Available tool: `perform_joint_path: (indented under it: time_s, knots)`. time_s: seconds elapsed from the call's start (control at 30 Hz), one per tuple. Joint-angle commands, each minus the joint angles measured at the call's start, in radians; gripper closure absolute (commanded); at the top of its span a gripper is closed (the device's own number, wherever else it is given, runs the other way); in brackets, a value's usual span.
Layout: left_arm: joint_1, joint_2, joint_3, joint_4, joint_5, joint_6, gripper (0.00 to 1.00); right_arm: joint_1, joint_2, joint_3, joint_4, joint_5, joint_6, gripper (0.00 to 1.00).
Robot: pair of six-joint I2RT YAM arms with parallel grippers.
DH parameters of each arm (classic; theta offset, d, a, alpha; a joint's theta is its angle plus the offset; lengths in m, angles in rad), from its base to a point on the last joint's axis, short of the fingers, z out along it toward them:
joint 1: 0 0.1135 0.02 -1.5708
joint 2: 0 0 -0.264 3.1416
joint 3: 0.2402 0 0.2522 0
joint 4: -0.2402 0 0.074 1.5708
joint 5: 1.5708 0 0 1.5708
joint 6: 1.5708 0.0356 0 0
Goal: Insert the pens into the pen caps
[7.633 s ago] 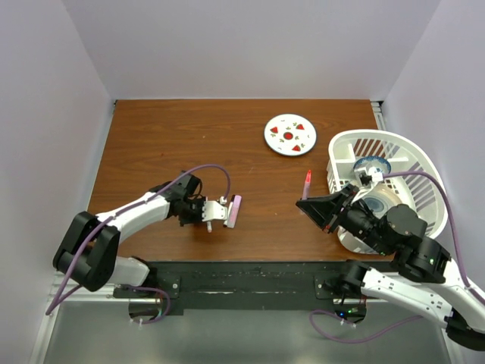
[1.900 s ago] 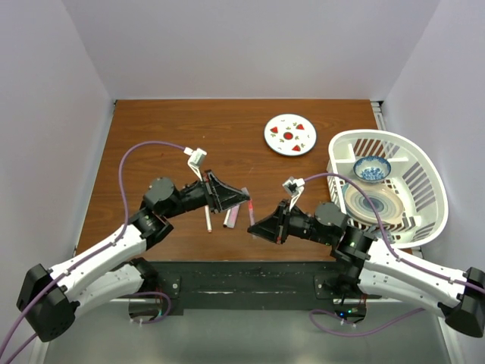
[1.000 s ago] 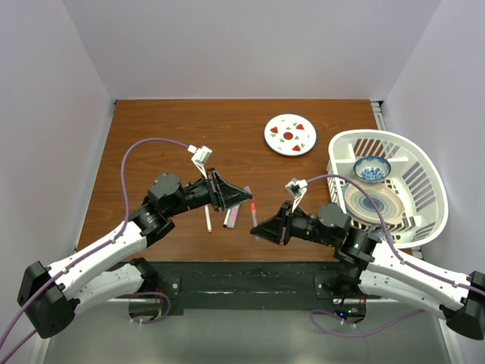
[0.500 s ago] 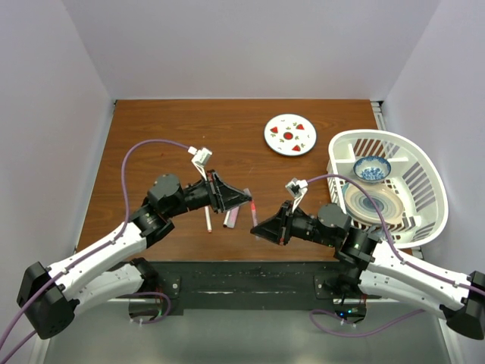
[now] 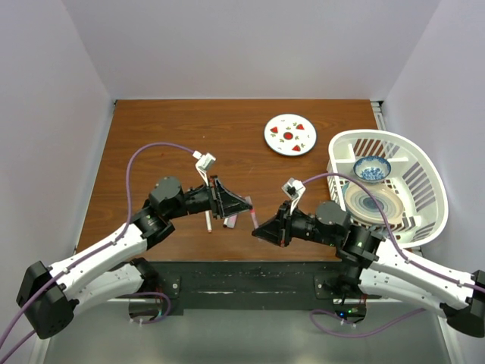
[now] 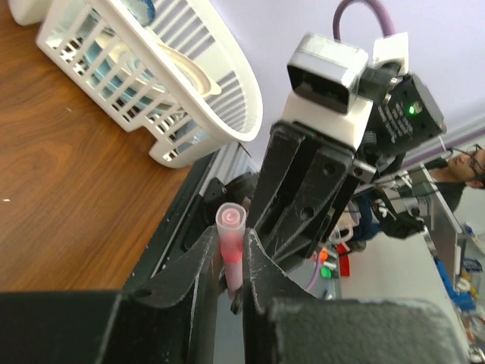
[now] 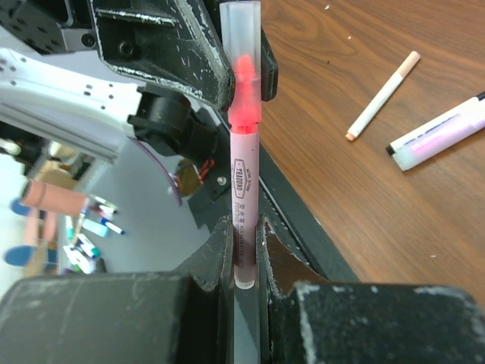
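My left gripper [image 5: 244,204] is shut on a short translucent pale pen cap [image 6: 231,241], held above the table's near edge. My right gripper [image 5: 259,227] is shut on a thin pale pink pen [image 7: 244,189]. The pen's red tip [image 7: 245,91] sits inside the cap [image 7: 242,34], seen through its wall in the right wrist view. The two grippers face each other tip to tip. A thin white stick [image 5: 208,220] and a thick pale marker with a dark end [image 5: 230,221] lie on the wood below the left gripper; both also show in the right wrist view, the stick [image 7: 381,96] and the marker [image 7: 441,133].
A round white plate with red marks [image 5: 290,135] lies at the back of the table. A white slatted basket [image 5: 379,135] with a blue bowl [image 5: 372,167] and a plate stands at the right. The black rail runs along the near edge.
The two grippers have drawn closer together above the near edge. The pen's red tip, bare half a second ago, now sits inside the cap.
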Motion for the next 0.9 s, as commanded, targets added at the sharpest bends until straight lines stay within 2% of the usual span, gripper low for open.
perform_joint_path:
  time_s: [0.0, 0.13, 0.23, 0.27, 0.3, 0.33, 0.4, 0.43, 0.63, 0.87]
  knots:
    - [-0.029, 0.016, -0.011, -0.018, 0.163, 0.014, 1.0, -0.012, 0.024, 0.138, 0.015, 0.109, -0.117, 1.0]
    - [-0.042, 0.024, 0.013, -0.043, 0.168, 0.027, 1.0, -0.012, 0.029, 0.155, 0.018, 0.112, -0.137, 1.0]
    - [-0.04, 0.014, 0.026, -0.046, 0.158, 0.031, 0.8, -0.012, 0.026, 0.162, 0.018, 0.092, -0.154, 1.0]
    - [-0.042, 0.012, 0.034, -0.049, 0.152, 0.032, 0.68, -0.01, 0.027, 0.163, 0.019, 0.088, -0.157, 1.0]
    - [-0.042, 0.003, 0.049, -0.057, 0.132, 0.032, 0.63, -0.012, 0.027, 0.159, 0.021, 0.078, -0.157, 1.0]
    - [-0.042, -0.002, 0.058, -0.06, 0.119, 0.032, 0.53, -0.012, 0.027, 0.154, 0.03, 0.049, -0.156, 1.0]
    - [-0.042, -0.022, 0.083, -0.069, 0.071, 0.032, 0.44, -0.01, 0.021, 0.136, 0.042, 0.019, -0.147, 1.0]
    - [-0.042, -0.029, 0.091, -0.071, 0.056, 0.035, 0.36, -0.01, 0.02, 0.131, 0.042, 0.015, -0.144, 1.0]
    - [-0.04, -0.045, 0.155, -0.115, -0.052, 0.067, 0.24, -0.01, 0.01, 0.112, 0.041, -0.008, -0.13, 1.0]
    - [-0.042, -0.037, 0.203, -0.133, -0.151, 0.093, 0.24, -0.012, 0.016, 0.116, 0.039, -0.035, -0.116, 1.0]
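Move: The left fingers still pinch the cap, already over the pen's tip. The pen's middle lies about 3 cm back of the left hand, level sideways and about 3 cm lower. From the right hand, which grips the pen's lower end, the cap is about 5 cm ahead, 1 cm left and 4 cm up. On the table some 26 cm below the left hand lie the marker pair, about 5 cm ahead and 5 left, and the thin white pen, about 6 ahead and 13 left. Cap and pen are held against each other almost in place, the right hand turning slightly. Then the left fingers open wide and let go of the cap as the hand draws back about 2.5 cm, before rising roughly 5 cm and swinging forward again. The right hand keeps its pinch on the pen and lifts it nearly 4 cm, rolling about 10 degrees. ##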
